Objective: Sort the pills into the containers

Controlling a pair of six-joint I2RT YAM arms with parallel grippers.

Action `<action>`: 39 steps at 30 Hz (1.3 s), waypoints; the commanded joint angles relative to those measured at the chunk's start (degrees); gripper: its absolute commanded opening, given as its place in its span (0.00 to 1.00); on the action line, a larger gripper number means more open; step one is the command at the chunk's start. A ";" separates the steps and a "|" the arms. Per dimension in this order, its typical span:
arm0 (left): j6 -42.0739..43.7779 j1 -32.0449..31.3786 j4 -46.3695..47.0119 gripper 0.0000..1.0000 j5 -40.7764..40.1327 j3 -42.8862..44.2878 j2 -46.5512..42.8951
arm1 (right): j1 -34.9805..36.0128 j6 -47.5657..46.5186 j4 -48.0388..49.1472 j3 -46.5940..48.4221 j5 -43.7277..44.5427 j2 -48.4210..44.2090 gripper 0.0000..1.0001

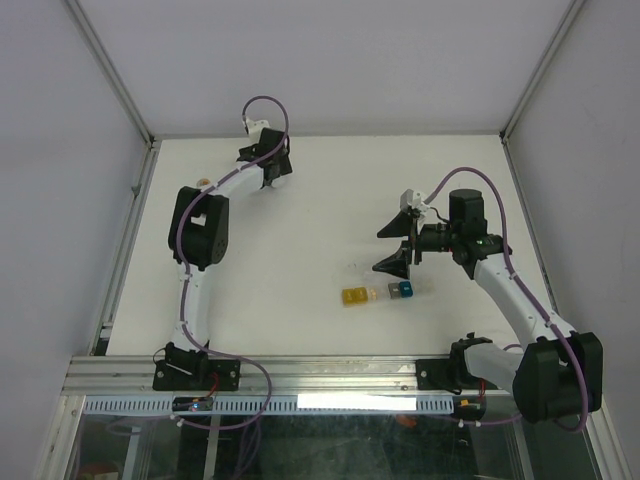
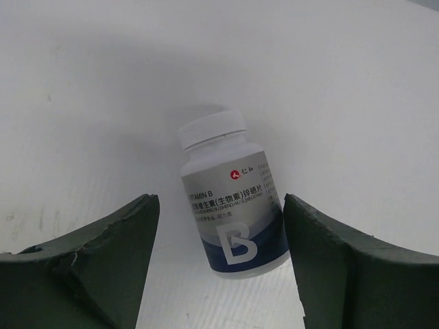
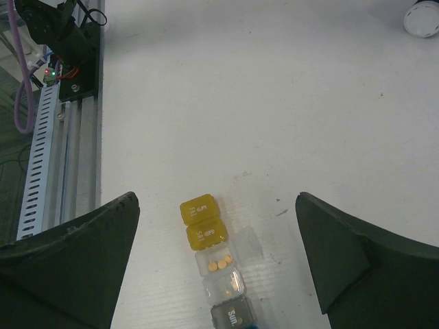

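Note:
The containers [image 1: 378, 293] are a short strip on the white table, right of centre. In the right wrist view the strip [image 3: 216, 264] shows two shut yellow compartments, an open clear one holding three orange pills [image 3: 219, 262], a shut clear one, a grey one and a teal edge. My right gripper [image 1: 393, 247] is open, and in its wrist view [image 3: 216, 202] it hangs above the strip without touching it. My left gripper [image 1: 268, 165] is open toward the back, left of centre. In its wrist view [image 2: 219, 202] the fingers stand either side of a white-capped bottle [image 2: 230, 199] with a gap on the left side only.
The bottle's base also shows far off in the right wrist view [image 3: 422, 17]. An aluminium rail [image 1: 300, 372] runs along the near edge, also in the right wrist view [image 3: 65, 137]. Enclosure walls stand on the left, the right and at the back.

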 commanded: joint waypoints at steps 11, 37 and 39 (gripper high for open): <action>2.04 0.41 -0.74 0.44 8.14 3.44 1.47 | 0.10 2.27 2.83 0.24 -2.63 -1.39 1.00; 16.10 -20.72 83.47 0.07 72.70 -70.81 -48.68 | -3.79 47.99 33.64 -1.65 -12.27 -5.99 1.00; 15.91 -21.35 83.65 0.07 71.82 -70.73 -48.14 | -2.87 44.92 30.68 -1.33 -11.82 -5.52 1.00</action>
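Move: Just ahead of the left fingers, about 3 cm farther out, 1 cm right and 3 cm lower, lies the vitamin bottle on its side, cap pointing away. The corked jar stands some 18 cm to this hand's left and 6 cm nearer; the pill box lies roughly 35 cm back and 27 cm right, 5 cm lower. From the right hand the bottle is about 36 cm ahead, 27 cm left and 16 cm lower, with the pill box almost straight beneath, some 18 cm down. Sinking about 3 cm, the left hand closes its fingers on both sides of the bottle's base end, then sweeps back some 35 cm, right 20 and up nearly 20 towards the right hand, swinging clockwise until the fingers point level to the right. The open right hand rises 8 cm and rolls, still above the pill box. ##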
